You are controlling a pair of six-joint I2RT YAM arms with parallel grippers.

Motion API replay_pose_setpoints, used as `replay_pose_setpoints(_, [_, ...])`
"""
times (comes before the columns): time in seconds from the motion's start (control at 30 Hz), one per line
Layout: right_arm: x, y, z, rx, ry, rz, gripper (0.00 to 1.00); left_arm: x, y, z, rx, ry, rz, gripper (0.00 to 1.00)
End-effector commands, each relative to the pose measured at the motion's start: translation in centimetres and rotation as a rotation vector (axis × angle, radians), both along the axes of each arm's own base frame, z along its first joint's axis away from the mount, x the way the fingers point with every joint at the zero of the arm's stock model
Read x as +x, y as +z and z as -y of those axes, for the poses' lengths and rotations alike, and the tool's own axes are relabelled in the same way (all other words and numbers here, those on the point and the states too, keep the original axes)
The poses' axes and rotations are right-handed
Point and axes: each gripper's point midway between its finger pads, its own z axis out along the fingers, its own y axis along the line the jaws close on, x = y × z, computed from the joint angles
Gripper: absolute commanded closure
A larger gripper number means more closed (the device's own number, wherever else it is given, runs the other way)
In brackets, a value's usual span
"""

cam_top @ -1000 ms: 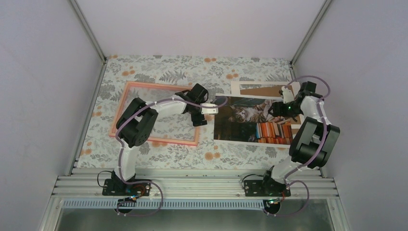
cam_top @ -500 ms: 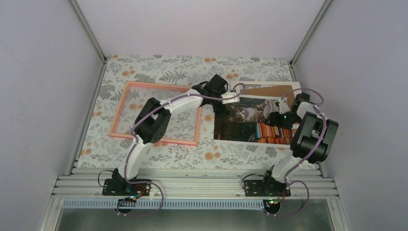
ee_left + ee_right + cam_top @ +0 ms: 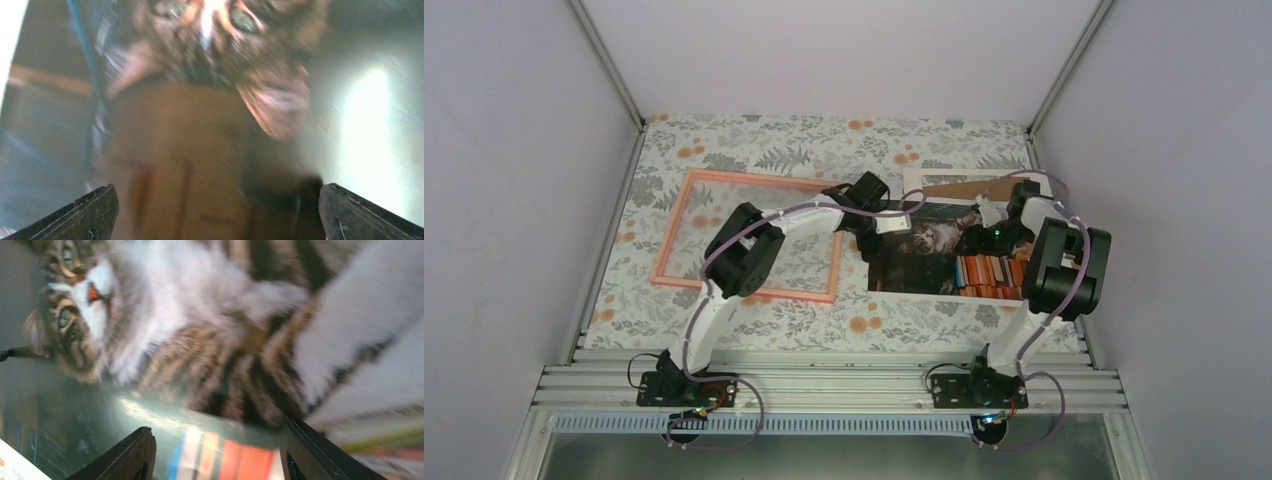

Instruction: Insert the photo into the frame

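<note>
The photo [image 3: 924, 270], a cat among colourful books, lies flat on the right half of the table. It fills the left wrist view [image 3: 210, 75] and the right wrist view [image 3: 210, 315]. The pink frame [image 3: 754, 179] lies to its left with nothing in it. My left gripper [image 3: 879, 232] hangs low over the photo's upper left part, jaws wide open [image 3: 215, 220], nothing between them. My right gripper [image 3: 972, 232] hovers just above the cat's body, jaws open [image 3: 217, 460] and empty.
A brown backing board [image 3: 959, 187] under a white mat with a cut-out window lies under the photo's far edge. The floral tablecloth [image 3: 824, 140] covers the table. Grey walls and metal posts close in the back and both sides.
My left arm has moved a little right, from the frame's right edge to the photo's upper left. My right gripper has moved left from the photo's right edge toward the cat, and its jaws have narrowed a little.
</note>
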Motion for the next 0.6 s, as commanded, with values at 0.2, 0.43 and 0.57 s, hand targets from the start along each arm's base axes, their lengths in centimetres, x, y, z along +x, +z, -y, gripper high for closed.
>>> replay_pose_setpoints(0.2, [-0.9, 3.2, -2.0, 0.052, 0.034, -0.014, 0.33, -5.9, -3.5, -7.2, 0.17, -0.075, -0.014, 0.0])
replay_pose_setpoints(0.43, [1.2, 9.3, 7.0, -0.08, -0.321, 0.228, 0.17, -6.3, -2.5, -7.6, 0.146, -0.07, -0.005, 0.0])
replay_pose_setpoints(0.57, [2.8, 9.5, 10.7, -0.139, -0.419, 0.261, 0.13, -5.5, -1.4, -6.6, 0.112, -0.057, -0.007, 0.0])
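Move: The photo's left edge is about 4 cm to the left hand's right-wise inner side, that is 4 cm left of the hand; the photo's middle lies some 17 cm right and 2 cm ahead. The frame's right bar is about 11 cm left and 4 cm ahead. From the right hand the photo's middle is roughly 4 cm left and 3 cm ahead, with the cardboard mat about 5 cm right and 9 cm ahead. All lie just below the hands. Fingertips right down at the photo, the left hand slips back and left across its surface, about 5 cm each way, to just off its left edge on the side of the frame, gripper kept wide open. The right hand first glides some 3 cm left low over the photo, then rises about 9 cm clear and swings right over it towards its right edge, turning nearly 20 degrees clockwise and opening wider. ##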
